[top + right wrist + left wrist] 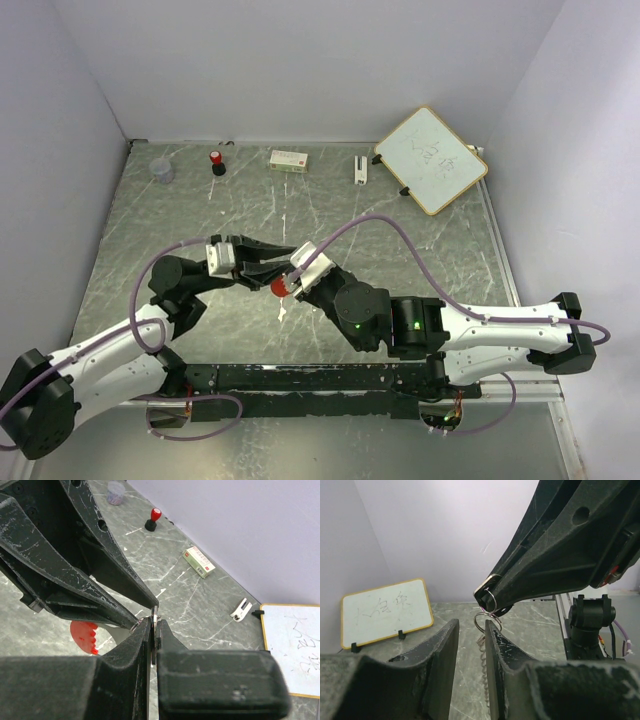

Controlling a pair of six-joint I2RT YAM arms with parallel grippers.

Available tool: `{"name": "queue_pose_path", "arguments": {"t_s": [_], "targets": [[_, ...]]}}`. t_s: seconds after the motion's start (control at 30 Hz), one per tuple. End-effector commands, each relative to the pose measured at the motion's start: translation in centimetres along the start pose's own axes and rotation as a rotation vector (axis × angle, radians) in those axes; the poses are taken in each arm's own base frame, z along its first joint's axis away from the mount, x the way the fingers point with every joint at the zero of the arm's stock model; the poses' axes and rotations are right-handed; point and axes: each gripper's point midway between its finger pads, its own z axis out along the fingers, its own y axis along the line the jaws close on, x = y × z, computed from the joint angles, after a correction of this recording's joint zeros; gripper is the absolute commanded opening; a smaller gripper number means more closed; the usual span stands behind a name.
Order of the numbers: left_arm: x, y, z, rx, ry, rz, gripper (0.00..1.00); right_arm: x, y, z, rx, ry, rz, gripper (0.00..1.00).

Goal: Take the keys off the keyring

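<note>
At the table's middle the two grippers meet tip to tip. My right gripper (pixel 291 281) (pixel 154 622) is shut on a key on the silver keyring (pixel 488 618), pinching it edge-on between its tips. The ring hangs just past my left gripper (pixel 471 625) (pixel 286 266), level with its tips. Those jaws stand apart with a gap. A thin jagged grey strip, seemingly a key (pixel 483 652) seen edge-on, hangs from the ring along the inner face of the right-hand finger (pixel 495 650). Other keys are hidden. A red toothed tag (pixel 82 635) (pixel 278 287) sits below the fingers.
Along the back wall stand a clear cup (pixel 161 170), a red-capped black bottle (pixel 217 162), a small box (pixel 288 159) and a white clip (pixel 360 168). A yellow-framed whiteboard (pixel 432 158) leans at the back right. A black rail (pixel 300 378) runs along the near edge.
</note>
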Motion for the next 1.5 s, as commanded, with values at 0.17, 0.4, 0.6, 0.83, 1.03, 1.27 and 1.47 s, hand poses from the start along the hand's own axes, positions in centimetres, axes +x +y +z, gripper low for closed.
{"name": "queue_pose_path", "arguments": {"t_s": [0.17,0.4,0.6,0.83,1.03,1.27,1.47], "targets": [[-1.4,-1.6,0.6,0.110,-0.063,-0.016,0.40,-1.9,-0.9,-0.4,0.016,-0.050,0.050,0.00],[-1.5,-1.4,0.8,0.111,-0.082,-0.018,0.41,-2.0,-0.4,-0.4,-0.011,-0.056,0.052,0.00],[-1.6,-1.7,0.8,0.127,-0.099,-0.023,0.38,-2.0,-0.3,-0.5,-0.020,-0.061,0.061,0.00],[-1.4,-2.3,1.0,0.170,-0.102,-0.041,0.12,-2.0,-0.6,-0.5,-0.004,-0.065,0.061,0.00],[-1.2,-1.2,0.8,0.100,-0.086,-0.033,0.07,-2.0,-1.0,-0.6,0.006,-0.058,0.059,0.00],[-0.9,1.4,0.6,-0.063,-0.051,-0.034,0.07,-1.9,-1.1,-0.7,0.016,-0.036,0.051,0.00],[-1.2,2.4,0.5,-0.124,-0.072,-0.046,0.07,-1.7,-0.7,-0.7,0.010,-0.028,0.051,0.00]]}}
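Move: The keyring sits just off the left hand's open fingertips, roughly 2 cm to the right and 1 cm back, about level. The red-handled piece hangs about 5 cm back, 2 cm left and 5 cm below the left hand. From the right hand, still pinching a key, the keyring lies about 1 cm left, level fore and aft, and 2 cm below. Left hand edges back-right about 2 cm, pinches the keyring, then pulls forward about 2 cm against the right's hold. ##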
